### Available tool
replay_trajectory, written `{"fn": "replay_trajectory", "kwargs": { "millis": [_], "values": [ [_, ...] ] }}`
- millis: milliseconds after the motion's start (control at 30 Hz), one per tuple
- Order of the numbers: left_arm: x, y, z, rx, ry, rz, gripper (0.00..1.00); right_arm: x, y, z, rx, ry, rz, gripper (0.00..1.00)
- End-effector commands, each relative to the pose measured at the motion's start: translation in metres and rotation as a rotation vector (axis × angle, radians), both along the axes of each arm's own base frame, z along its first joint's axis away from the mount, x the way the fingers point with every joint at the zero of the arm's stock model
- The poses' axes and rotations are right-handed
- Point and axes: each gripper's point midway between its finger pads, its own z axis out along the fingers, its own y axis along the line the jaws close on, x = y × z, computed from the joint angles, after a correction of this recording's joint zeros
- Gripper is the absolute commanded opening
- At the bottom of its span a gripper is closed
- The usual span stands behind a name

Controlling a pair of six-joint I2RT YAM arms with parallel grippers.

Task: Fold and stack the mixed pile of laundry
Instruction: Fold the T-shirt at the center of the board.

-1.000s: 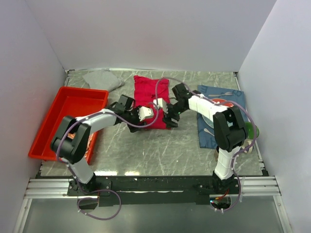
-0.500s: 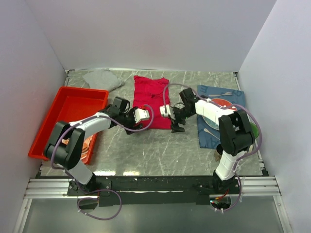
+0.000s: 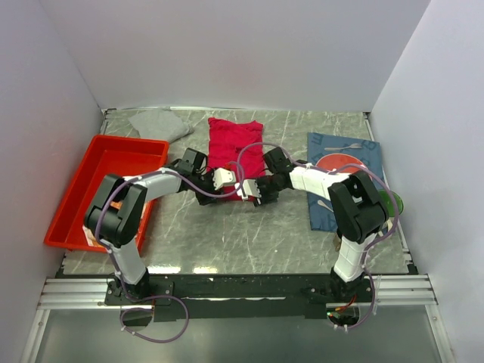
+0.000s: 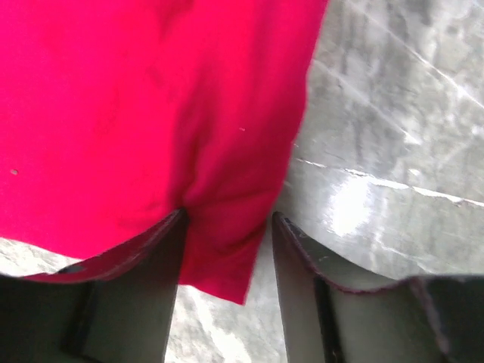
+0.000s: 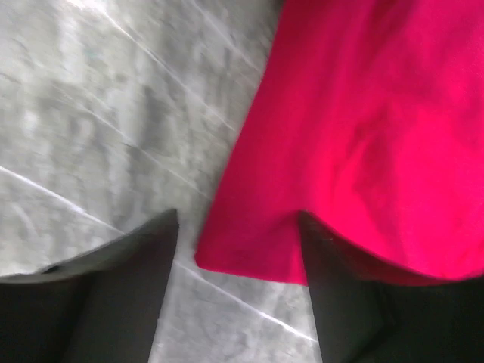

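Observation:
The crimson shirt (image 3: 234,140) lies flat at the table's far middle. Both grippers sit low at its near edge. My left gripper (image 3: 227,192) is open astride the near left corner. In the left wrist view that corner of the shirt (image 4: 113,113) lies between the jaws of the left gripper (image 4: 228,214), puckered against one finger. My right gripper (image 3: 255,195) is open over the near right corner of the shirt (image 5: 378,113), which lies inside the gap of the right gripper (image 5: 238,213). The grey garment (image 3: 159,123) lies bunched at the far left. A patch of orange-and-white cloth (image 3: 113,214) shows in the tray behind my left arm.
A red tray (image 3: 106,170) stands at the left. At the right lies a dark blue placemat (image 3: 363,147) with a red plate (image 3: 338,162) and cutlery, and a green object (image 3: 393,203) sits by its near right corner. Grey walls enclose the marble table (image 3: 249,234).
Half a second ago the grippers stood higher above the shirt's near corners. Both have since lowered onto the corners and their jaws have narrowed.

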Motion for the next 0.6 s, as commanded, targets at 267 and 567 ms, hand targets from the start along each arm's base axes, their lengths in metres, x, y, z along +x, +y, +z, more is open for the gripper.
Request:
{"fn": "replay_trajectory", "kwargs": {
  "millis": [267, 567],
  "values": [
    [-0.003, -0.014, 0.02, -0.048, 0.011, -0.071, 0.01, -0.004, -0.003, 0.01, -0.007, 0.041, -0.057, 0.0],
    [-0.095, -0.029, 0.063, -0.153, 0.234, -0.184, 0.01, -0.075, -0.023, 0.058, 0.046, 0.335, -0.144, 0.0]
  ]
}}
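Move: The near-left corner of the folded red T-shirt lies about 2 cm to the left and 1 cm back of my left hand, 1 cm below; its near-right corner is about 1 cm right and 1 cm back of my right hand, 2 cm below. The shirt's middle is some 12 cm ahead of my left hand and 6 cm to its right. The grey folded cloth stands about 22 cm ahead of my left hand, 17 cm left. I shut both grippers from wide open, pinching the T-shirt's near edge close to its two corners while the hands creep barely a centimetre forward. Then, keeping both pinches, I draw the hands together back towards my base about 5 cm, speeding up and rising as I go, the left some 3 cm and the right about 2.5 cm; my right hand tips about 10 degrees. ##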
